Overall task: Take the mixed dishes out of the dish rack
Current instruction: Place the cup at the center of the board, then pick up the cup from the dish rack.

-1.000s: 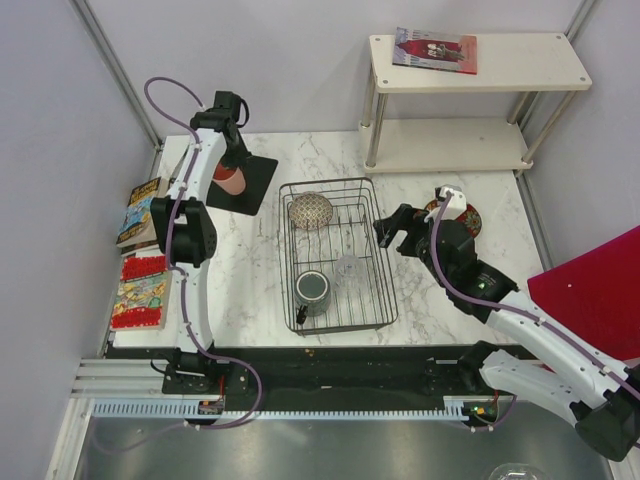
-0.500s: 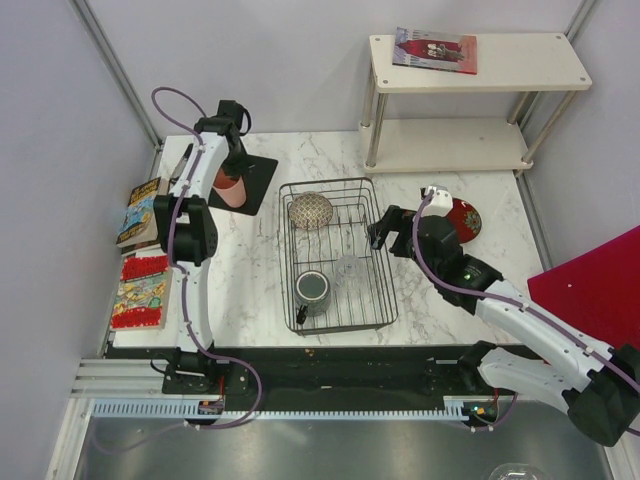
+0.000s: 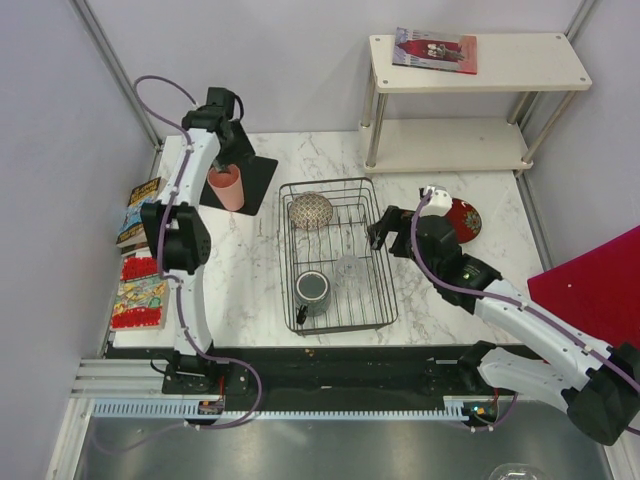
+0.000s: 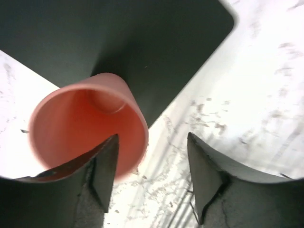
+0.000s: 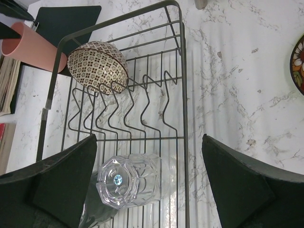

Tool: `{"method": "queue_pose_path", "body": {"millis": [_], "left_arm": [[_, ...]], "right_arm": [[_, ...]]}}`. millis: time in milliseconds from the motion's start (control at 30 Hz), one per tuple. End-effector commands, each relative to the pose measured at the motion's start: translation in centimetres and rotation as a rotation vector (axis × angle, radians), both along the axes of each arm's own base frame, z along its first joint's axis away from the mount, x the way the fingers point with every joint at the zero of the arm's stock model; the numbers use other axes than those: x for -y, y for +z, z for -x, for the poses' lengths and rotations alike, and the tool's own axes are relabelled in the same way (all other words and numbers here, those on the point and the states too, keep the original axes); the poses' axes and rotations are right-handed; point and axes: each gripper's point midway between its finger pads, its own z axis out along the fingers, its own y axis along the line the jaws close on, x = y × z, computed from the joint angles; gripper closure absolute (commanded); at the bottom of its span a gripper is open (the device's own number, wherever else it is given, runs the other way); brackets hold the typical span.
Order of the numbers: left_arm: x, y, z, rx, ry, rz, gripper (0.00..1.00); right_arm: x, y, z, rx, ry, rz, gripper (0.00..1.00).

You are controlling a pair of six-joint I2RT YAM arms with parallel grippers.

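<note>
The pink cup [image 3: 227, 187] stands upright on the front edge of the flat black mat [image 3: 262, 175]. My left gripper [image 3: 224, 165] hangs just above it, open; in the left wrist view the cup [image 4: 80, 128] has its right rim between the spread fingers, the left finger [image 4: 107, 166] over its mouth. The black wire dish rack [image 3: 385, 270] holds a patterned bowl [image 3: 311, 210], a dark grey mug [image 3: 313, 290] and a clear glass [image 3: 347, 267]. My right gripper [image 3: 383, 230] is open over the rack's right side, the glass [image 5: 133, 183] below its fingers. A red plate [image 3: 464, 218] lies on the table.
A two-tier shelf [image 3: 545, 65] with a book [image 3: 435, 50] stands at the back right. Books [image 3: 140, 215] are stacked along the left table edge. A red cloth [image 3: 595, 300] lies at the right. Grey walls close in on both sides.
My left gripper has opened and let go of the pink cup, which now stands on the mat. My right arm barely moved, staying by the rack's right side.
</note>
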Motion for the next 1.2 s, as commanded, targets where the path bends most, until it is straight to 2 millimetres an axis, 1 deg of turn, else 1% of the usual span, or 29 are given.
{"method": "queue_pose_path", "body": {"millis": [0,67,100,133,167,200,233,267,300,333,367,400,433,467,500,533,567,600,700,733,767,800,833,867,900,967,1000,1067,1167], "left_arm": [[1.4,15.2,0.5,0.372,0.011,0.070,0.27],[2.5,17.1,1.3,0.415,-0.006,0.071,0.26],[2.9,17.2,1.9,0.417,-0.018,0.073,0.26],[4.3,19.1,3.0,0.460,-0.052,0.085,0.26],[5.2,20.1,3.3,0.504,-0.081,0.091,0.26],[6.2,18.4,4.0,0.479,-0.111,0.085,0.25],[8.5,18.7,5.1,0.503,-0.165,0.095,0.25],[9.3,21.2,6.0,0.598,-0.192,0.105,0.25],[10.2,19.0,7.2,0.564,-0.220,0.092,0.25],[12.0,18.8,8.4,0.575,-0.253,0.084,0.25],[12.6,19.8,9.7,0.610,-0.268,0.090,0.25],[13.2,18.3,10.4,0.593,-0.283,0.082,0.25],[14.4,18.1,11.4,0.598,-0.308,0.084,0.24],[14.4,19.0,12.4,0.626,-0.317,0.094,0.24],[14.7,18.1,13.0,0.619,-0.328,0.092,0.22],[14.9,18.3,13.7,0.630,-0.339,0.103,0.21],[14.8,18.4,14.2,0.637,-0.341,0.114,0.17],[14.4,18.5,15.2,0.652,-0.344,0.123,0.15],[13.7,19.0,16.6,0.688,-0.348,0.143,0.10],[13.5,19.0,16.8,0.691,-0.345,0.140,0.10],[13.2,19.0,17.1,0.695,-0.343,0.138,0.10],[13.0,18.2,17.4,0.680,-0.346,0.129,0.10],[12.7,18.4,17.8,0.689,-0.342,0.130,0.10],[12.6,18.1,18.0,0.685,-0.343,0.128,0.10],[12.4,17.2,18.2,0.669,-0.341,0.122,0.10],[12.3,16.8,18.6,0.662,-0.343,0.130,0.10],[12.3,16.1,18.8,0.647,-0.343,0.128,0.10],[12.3,15.8,19.0,0.642,-0.344,0.140,0.10],[12.3,14.9,19.4,0.625,-0.349,0.139,0.10]], "right_arm": [[-0.6,1.6,-0.5,0.040,0.022,-0.007,0.02],[-1.3,0.9,-0.4,0.026,0.063,0.002,0.02],[-1.8,0.8,-0.4,0.034,0.100,0.019,0.02],[-2.5,0.6,-0.2,0.030,0.141,0.022,0.02],[-3.6,-0.1,0.1,0.006,0.200,0.033,0.02],[-4.1,-0.6,0.3,0.003,0.247,0.059,0.02],[-5.2,-0.9,1.0,-0.001,0.298,0.077,0.02],[-5.7,-1.4,1.2,-0.006,0.316,0.106,0.02],[-6.1,-1.7,1.5,-0.004,0.329,0.131,0.02],[-7.1,-2.0,2.7,0.007,0.380,0.176,0.02],[-7.5,-2.2,2.9,0.012,0.386,0.204,0.02],[-7.5,-2.4,3.0,0.021,0.377,0.239,0.02],[-8.1,-2.9,3.9,0.016,0.399,0.272,0.02],[-8.4,-3.3,4.0,0.012,0.408,0.300,0.02],[-8.2,-3.7,4.0,0.009,0.394,0.325,0.02],[-8.5,-4.0,4.3,0.006,0.404,0.339,0.02],[-8.5,-4.5,4.3,-0.005,0.405,0.353,0.02],[-8.5,-4.7,4.3,-0.007,0.401,0.363,0.02],[-8.1,-5.9,4.0,-0.029,0.379,0.411,0.02],[-7.9,-6.1,3.7,-0.033,0.362,0.426,0.02],[-7.9,-7.0,3.6,-0.050,0.359,0.447,0.02],[-7.8,-7.4,3.6,-0.063,0.355,0.459,0.02],[-7.8,-7.6,3.6,-0.068,0.351,0.465,0.02],[-7.9,-8.3,3.6,-0.082,0.353,0.477,0.02],[-7.9,-8.6,3.5,-0.087,0.351,0.477,0.02],[-8.2,-9.4,3.6,-0.104,0.358,0.484,0.02],[-8.2,-9.5,3.5,-0.108,0.359,0.487,0.02],[-8.3,-10.0,3.6,-0.120,0.358,0.491,0.02],[-8.5,-9.4,3.6,-0.105,0.352,0.471,0.10]]}}
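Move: Just right of the pink cup on the board, the left hand has the cup's middle about 4 cm to its left, 1 cm back and 8 cm below; the patterned bowl lies roughly 15 cm right, 6 cm back, the green mug some 25 cm back, 16 cm right. From the right hand the glass is about 8 cm left, 2 cm back, 16 cm below; the green mug is 8 cm left of the glass and 4 cm nearer, the bowl 14 cm beyond it and 9 cm left. Rising steeply off the pink cup by some 20 cm, the left hand swings back and right to high over the rack's left side, tipping up about 35 degrees and opening wider. Meanwhile the right hand, wide open, first sweeps left and a little back, then sinks about 12 cm in all to the glass, rolling right side down and turning counter-clockwise until the glass lies between its fingertips. ##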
